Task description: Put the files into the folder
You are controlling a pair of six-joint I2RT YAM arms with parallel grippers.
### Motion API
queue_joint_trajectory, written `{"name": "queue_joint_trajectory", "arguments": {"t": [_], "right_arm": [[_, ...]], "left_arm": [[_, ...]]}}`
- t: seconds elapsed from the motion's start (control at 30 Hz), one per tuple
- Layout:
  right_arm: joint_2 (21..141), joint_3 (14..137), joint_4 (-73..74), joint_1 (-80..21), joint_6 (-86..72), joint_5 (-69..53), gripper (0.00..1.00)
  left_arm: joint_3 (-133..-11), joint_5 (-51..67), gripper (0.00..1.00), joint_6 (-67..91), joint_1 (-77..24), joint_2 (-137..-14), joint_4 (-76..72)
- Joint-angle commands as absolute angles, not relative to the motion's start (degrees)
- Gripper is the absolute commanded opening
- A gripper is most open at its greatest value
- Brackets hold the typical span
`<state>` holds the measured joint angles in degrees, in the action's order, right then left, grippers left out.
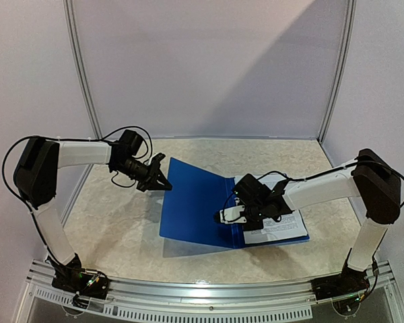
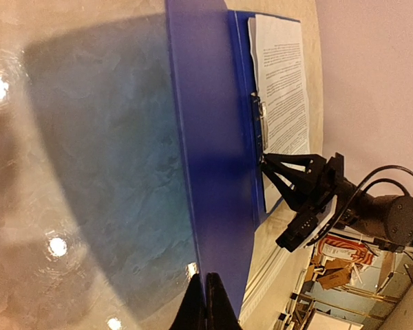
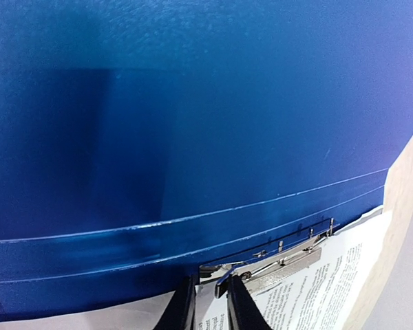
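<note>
The dark-blue folder [image 1: 192,202] lies open in the middle of the table, its left cover [image 2: 213,137] lifted at an angle. My left gripper [image 2: 206,278] is shut on that cover's far edge and holds it up [image 1: 167,186]. White printed files [image 1: 279,225] rest on the right half, their left edge under the metal spine clip [image 3: 282,261]. My right gripper [image 3: 211,282] sits low at the near end of the clip. Its jaws are slightly apart, and the clip's lever tip stands between them, against the right finger. From the left wrist view its fingertips [image 2: 265,159] touch the spine.
The marble-patterned table [image 1: 114,222] is walled by pale panels behind and at both sides. A metal rail [image 1: 209,296] runs along the near edge between the arm bases. The raised cover casts a shadow on the table to its left.
</note>
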<state>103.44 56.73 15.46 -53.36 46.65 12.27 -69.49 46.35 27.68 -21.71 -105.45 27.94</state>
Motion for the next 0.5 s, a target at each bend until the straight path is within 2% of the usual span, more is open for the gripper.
{"name": "queue_joint_trajectory", "arguments": {"t": [0.0, 0.13, 0.33, 0.47], "right_arm": [[104.49, 56.07, 21.04, -53.89, 45.8, 11.39, 0.18], [103.23, 56.21, 20.78, -53.87, 45.01, 11.98, 0.27], [102.19, 56.38, 20.81, -53.87, 44.56, 13.14, 0.32], [101.25, 56.13, 21.68, -53.88, 44.31, 12.96, 0.43]], "left_arm": [[-70.38, 47.15, 0.0, 27.15, -22.63, -106.39, 28.21], [-70.36, 47.04, 0.0, 27.13, -22.64, -106.27, 28.29], [-70.39, 47.03, 0.0, 27.11, -22.6, -106.02, 28.21], [-70.4, 47.05, 0.0, 27.08, -22.67, -106.08, 28.25]]}}
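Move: The near end of the folder's metal clip is right at my right fingertips, about 1 cm ahead, 1 cm left and 1 cm below. From that hand, the middle of the files is roughly 5 cm ahead and 10 cm to the right, 1 cm down; the middle of the raised cover is some 5 cm ahead, 18 cm left and 4 cm up. From my left hand, the clip end is about 6 cm back, 25 cm right and 9 cm below. I spread my right fingers around the near end of the clip from a narrow gap to about a third open, letting go of its lever, while that hand eases barely half a centimetre up and to the right. My left hand stays nearly in place, still pinching the edge of the cover to hold it raised. ##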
